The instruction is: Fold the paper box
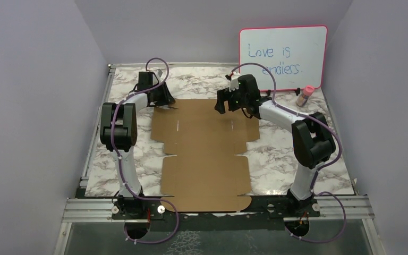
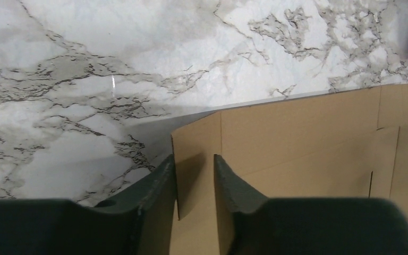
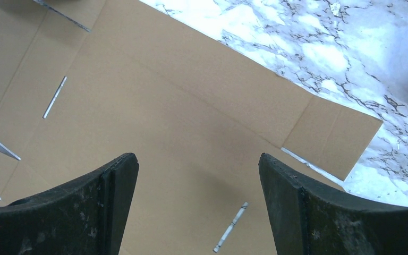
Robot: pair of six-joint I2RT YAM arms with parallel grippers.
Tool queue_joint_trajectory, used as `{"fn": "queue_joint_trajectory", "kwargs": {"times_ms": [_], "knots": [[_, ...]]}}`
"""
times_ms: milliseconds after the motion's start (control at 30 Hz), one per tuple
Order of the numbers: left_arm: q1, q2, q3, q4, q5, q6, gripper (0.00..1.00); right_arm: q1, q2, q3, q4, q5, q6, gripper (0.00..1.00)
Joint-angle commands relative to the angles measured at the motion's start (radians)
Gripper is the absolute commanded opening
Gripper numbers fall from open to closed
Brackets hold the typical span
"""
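The paper box [image 1: 204, 154] is a flat brown die-cut cardboard sheet lying on the marble table, reaching from the near edge to well past the middle. My left gripper [image 1: 166, 101] is at its far left corner. In the left wrist view the corner flap [image 2: 196, 138] shows between the jaws of the left gripper [image 2: 194, 158]. A narrow gap remains, and the flap's cut edge runs along the left finger [image 2: 159, 180]. My right gripper [image 1: 222, 106] hovers over the sheet's far right part. In the right wrist view the right gripper [image 3: 198, 156] is wide open above bare cardboard [image 3: 154, 106].
A pink-framed whiteboard [image 1: 284, 56] leans on the back wall at the right. A small pink-capped bottle [image 1: 306, 95] stands in front of it. Lilac walls close in the table on three sides. A metal rail [image 1: 212, 210] runs along the near edge.
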Motion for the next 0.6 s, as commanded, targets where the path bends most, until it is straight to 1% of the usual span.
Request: {"fn": "queue_joint_trajectory", "kwargs": {"times_ms": [0, 133, 233, 300, 400, 567], "knots": [[0.008, -0.015, 0.025, 0.007, 0.068, 0.067, 0.26, -0.011, 0.018, 0.028, 0.027, -0.043, -0.027, 0.89], [0.008, -0.046, -0.011, 0.048, 0.107, 0.08, 0.18, -0.013, 0.027, 0.051, 0.023, -0.07, -0.051, 0.89], [0.008, -0.072, -0.047, 0.083, 0.121, 0.098, 0.09, -0.013, 0.034, 0.079, -0.026, -0.079, -0.078, 0.89], [0.008, -0.084, -0.056, 0.086, 0.126, 0.117, 0.04, -0.013, 0.033, 0.1, -0.045, -0.085, -0.114, 0.89], [0.006, -0.107, -0.072, 0.088, 0.137, 0.141, 0.0, -0.013, 0.033, 0.132, -0.075, -0.115, -0.156, 0.9], [0.002, -0.173, -0.12, 0.138, 0.15, 0.172, 0.0, -0.02, 0.044, 0.2, -0.144, -0.164, -0.244, 0.9]]}}
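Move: The sheet's small far-left tab already leans up between the left hand's half-open fingers, its middle about 1 cm below the hand point. From that hand the left slot is some 8 cm back and 3 cm right, the far-right tab about 27 cm right and level, both 3 cm below. From the right hand the far-left tab lies about 19 cm left, 3 cm ahead and 7 cm lower; the far-right tab is 8 cm right, 4 cm ahead, 9 cm down. The cardboard's far-left tab gets pinched as the left fingers close from about a third open to shut, while that hand rises some 2 cm, easing back and right about 1 cm each, turning clockwise and tipping up slightly. The right hand, still wide open, waits, then lifts about 3 cm, drifting forward-left clear of the sheet and turning some 10 degrees counter-clockwise. ##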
